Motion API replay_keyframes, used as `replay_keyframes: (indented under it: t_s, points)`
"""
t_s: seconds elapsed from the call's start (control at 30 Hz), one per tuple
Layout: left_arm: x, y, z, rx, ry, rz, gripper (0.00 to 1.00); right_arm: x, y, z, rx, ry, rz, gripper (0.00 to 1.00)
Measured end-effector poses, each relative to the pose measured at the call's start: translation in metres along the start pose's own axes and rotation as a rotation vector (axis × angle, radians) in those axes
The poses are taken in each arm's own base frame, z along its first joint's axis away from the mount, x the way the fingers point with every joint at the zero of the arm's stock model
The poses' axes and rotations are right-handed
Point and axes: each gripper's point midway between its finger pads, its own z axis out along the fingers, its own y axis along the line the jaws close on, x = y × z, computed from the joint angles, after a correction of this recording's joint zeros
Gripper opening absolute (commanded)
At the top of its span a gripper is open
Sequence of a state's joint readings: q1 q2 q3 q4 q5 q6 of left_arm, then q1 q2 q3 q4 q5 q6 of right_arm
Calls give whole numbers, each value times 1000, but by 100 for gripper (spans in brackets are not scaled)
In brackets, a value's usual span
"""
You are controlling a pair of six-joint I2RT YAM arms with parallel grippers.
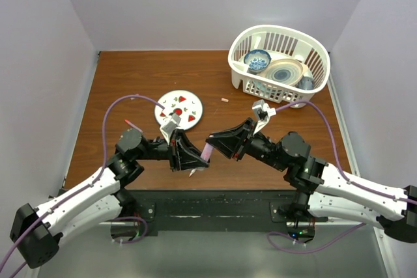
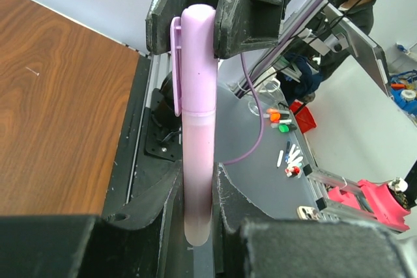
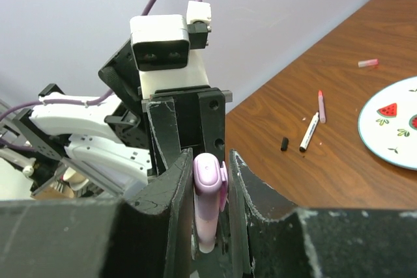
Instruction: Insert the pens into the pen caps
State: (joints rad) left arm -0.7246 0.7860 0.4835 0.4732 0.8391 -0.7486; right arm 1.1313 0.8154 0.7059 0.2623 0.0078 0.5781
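A thick pale pink pen (image 2: 197, 161) stands between my two grippers, above the table's near edge. My left gripper (image 2: 197, 183) is shut on its barrel. The pink pen cap (image 2: 194, 56), with a clip on its side, sits on the pen's far end, and my right gripper (image 3: 210, 161) is shut on that cap (image 3: 208, 180). From above, the two grippers (image 1: 194, 154) (image 1: 214, 145) meet tip to tip with the pen (image 1: 206, 154) bridging them. On the table lie a white pen (image 3: 309, 132), a thin reddish pen (image 3: 321, 105), a dark cap (image 3: 285, 143) and a small pink cap (image 3: 368, 63).
A white plate (image 1: 179, 107) with watermelon prints lies on the brown table, left of centre. At the back right, a white basket (image 1: 279, 63) holds bowls and a cup. The reddish pen (image 1: 132, 124) lies left of the plate. Walls close in the table on three sides.
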Motion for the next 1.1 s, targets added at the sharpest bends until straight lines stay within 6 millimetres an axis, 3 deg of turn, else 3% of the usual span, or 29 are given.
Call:
replay_keyframes:
  t_s: [0.47,0.53,0.7,0.8,0.93,1.1]
  points:
    - [15,32,-3,-20,95,-74,0,15,-35,4,129,-22,59,0]
    - [14,35,-2,-22,96,-76,0,11,-38,3,175,-11,74,9]
    - [4,37,-1,-40,51,-30,0,-8,-36,2,291,9,101,57]
    - [-13,58,-3,-152,-33,-7,0,-16,-31,-7,347,28,112,73]
    - [-15,94,-5,-328,-87,-51,0,-37,-35,-34,416,-28,120,86]
    - [18,137,12,-540,-29,-166,0,-63,-48,-85,488,-166,164,95]
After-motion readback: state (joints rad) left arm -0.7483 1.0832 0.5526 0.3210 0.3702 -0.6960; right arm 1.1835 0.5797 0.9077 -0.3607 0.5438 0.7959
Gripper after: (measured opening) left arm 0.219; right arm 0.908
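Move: Between the two hands stands the capped pink pen, nearly upright: the left fingers hold its body, the right fingers its cap. From the left hand the pen cap sits about 6 cm above, 2 ahead and 1 to the right; from the right hand the pen body is some 5 cm below, 2 back and 1 to the left. The white pen lies on the table roughly 12 cm ahead of the left hand, 3 left and 26 below. Sinking together about 3 cm and easing forward about as far, both hands keep hold of the pen and cap; then the right fingers open and let go of the cap, withdrawing about 10 cm to the right and rising a little while turning clockwise. The left hand keeps its grip and carries the capped pen farther forward and then down, turning counter-clockwise some 25 degrees. ##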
